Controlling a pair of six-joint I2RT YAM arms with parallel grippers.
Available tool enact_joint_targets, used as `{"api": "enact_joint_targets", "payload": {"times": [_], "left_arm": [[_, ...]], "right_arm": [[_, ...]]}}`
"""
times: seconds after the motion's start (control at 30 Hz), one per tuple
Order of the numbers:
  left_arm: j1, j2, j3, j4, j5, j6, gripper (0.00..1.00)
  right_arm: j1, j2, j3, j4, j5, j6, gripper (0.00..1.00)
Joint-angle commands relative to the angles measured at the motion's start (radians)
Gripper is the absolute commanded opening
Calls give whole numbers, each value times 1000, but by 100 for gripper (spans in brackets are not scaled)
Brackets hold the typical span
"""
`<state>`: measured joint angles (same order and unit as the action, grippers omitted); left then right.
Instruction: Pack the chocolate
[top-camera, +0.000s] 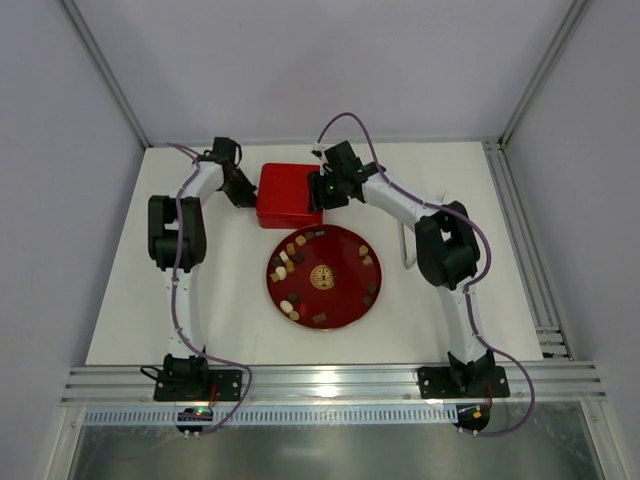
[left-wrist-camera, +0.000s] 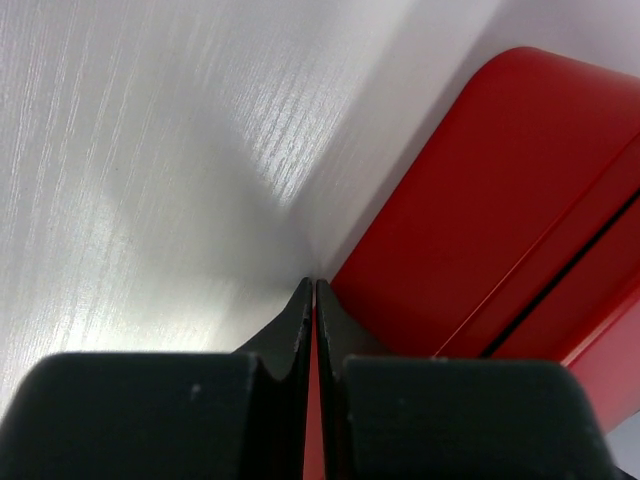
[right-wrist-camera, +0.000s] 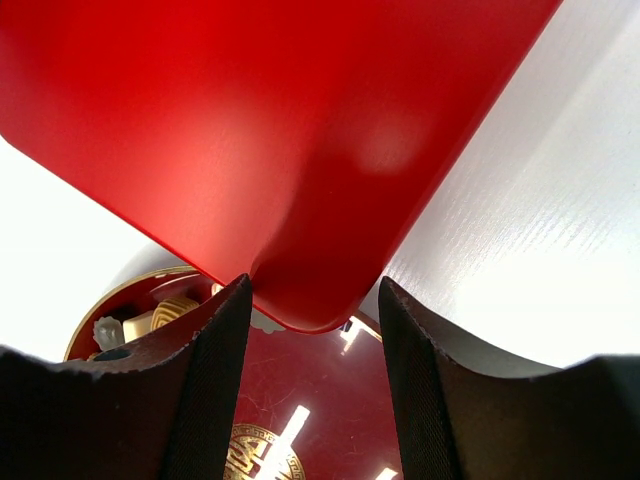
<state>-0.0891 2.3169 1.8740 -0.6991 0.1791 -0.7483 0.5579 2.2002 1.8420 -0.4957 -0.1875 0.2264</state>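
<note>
Several small chocolate pieces (top-camera: 292, 250), brown, tan and cream, lie around the rim of a round red plate (top-camera: 348, 262). A shut red box (top-camera: 289, 194) sits just behind the plate. My left gripper (top-camera: 243, 190) is at the box's left side. In the left wrist view it (left-wrist-camera: 311, 287) is shut, tips on the table against the box (left-wrist-camera: 480, 200). My right gripper (top-camera: 322, 190) is at the box's right side. In the right wrist view it (right-wrist-camera: 314, 285) is open around the box's corner (right-wrist-camera: 300, 150), with chocolate (right-wrist-camera: 170, 312) on the plate (right-wrist-camera: 320, 400) beyond.
The plate carries a round gold emblem (top-camera: 323, 277) at its middle. White tabletop (top-camera: 150, 300) surrounds box and plate. An aluminium rail (top-camera: 330, 382) runs along the near edge, and frame posts stand at the back corners.
</note>
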Motion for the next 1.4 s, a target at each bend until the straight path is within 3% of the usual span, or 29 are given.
{"api": "enact_joint_targets", "payload": {"times": [0.0,0.1,0.4,0.73,0.87,1.03,1.17,1.37], "left_arm": [[6,-25,-27,-30,-38,30,0],[17,-33,-29,-30,-27,44,0],[40,-33,4,-36,-3,55,16],[69,-19,62,-57,-3,56,26],[84,-27,77,-50,17,55,43],[117,-37,88,-22,62,46,55],[118,-60,68,33,100,43,71],[118,-114,-10,159,166,17,82]], "right_arm": [[-1,-50,16,6,-3,-10,56],[-22,-48,25,9,-24,5,56],[-42,-22,85,-17,-52,22,56],[-61,12,128,-14,-89,56,56],[-75,26,137,3,-109,77,56],[-98,44,138,26,-156,117,56],[-108,47,138,46,-171,134,57],[-125,61,149,74,-214,171,57]]}}
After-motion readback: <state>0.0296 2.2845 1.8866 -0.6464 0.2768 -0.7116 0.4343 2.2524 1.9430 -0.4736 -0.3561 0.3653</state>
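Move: The closed chocolate box, its lid on, sits against the left hand's shut fingertips. Its middle is about 8 cm to their right and 2 cm ahead, at much the same height. From the right hand, open at the box's near right corner, the middle is some 7 cm left, 2 cm ahead and 4 cm lower. The round plate's middle lies roughly 17 cm back from the right hand, 1 cm to its right and 6 cm lower. Leftward, away from the box's left side, the left hand backs off about 5 cm while opening wide, then also works forward and up a little. The right hand eases right, lifts some 3 cm and partly sinks again, ending about 4 cm farther forward by the box's right edge. It rolls its left side up by roughly 10 degrees, with its fingers kept half open. ##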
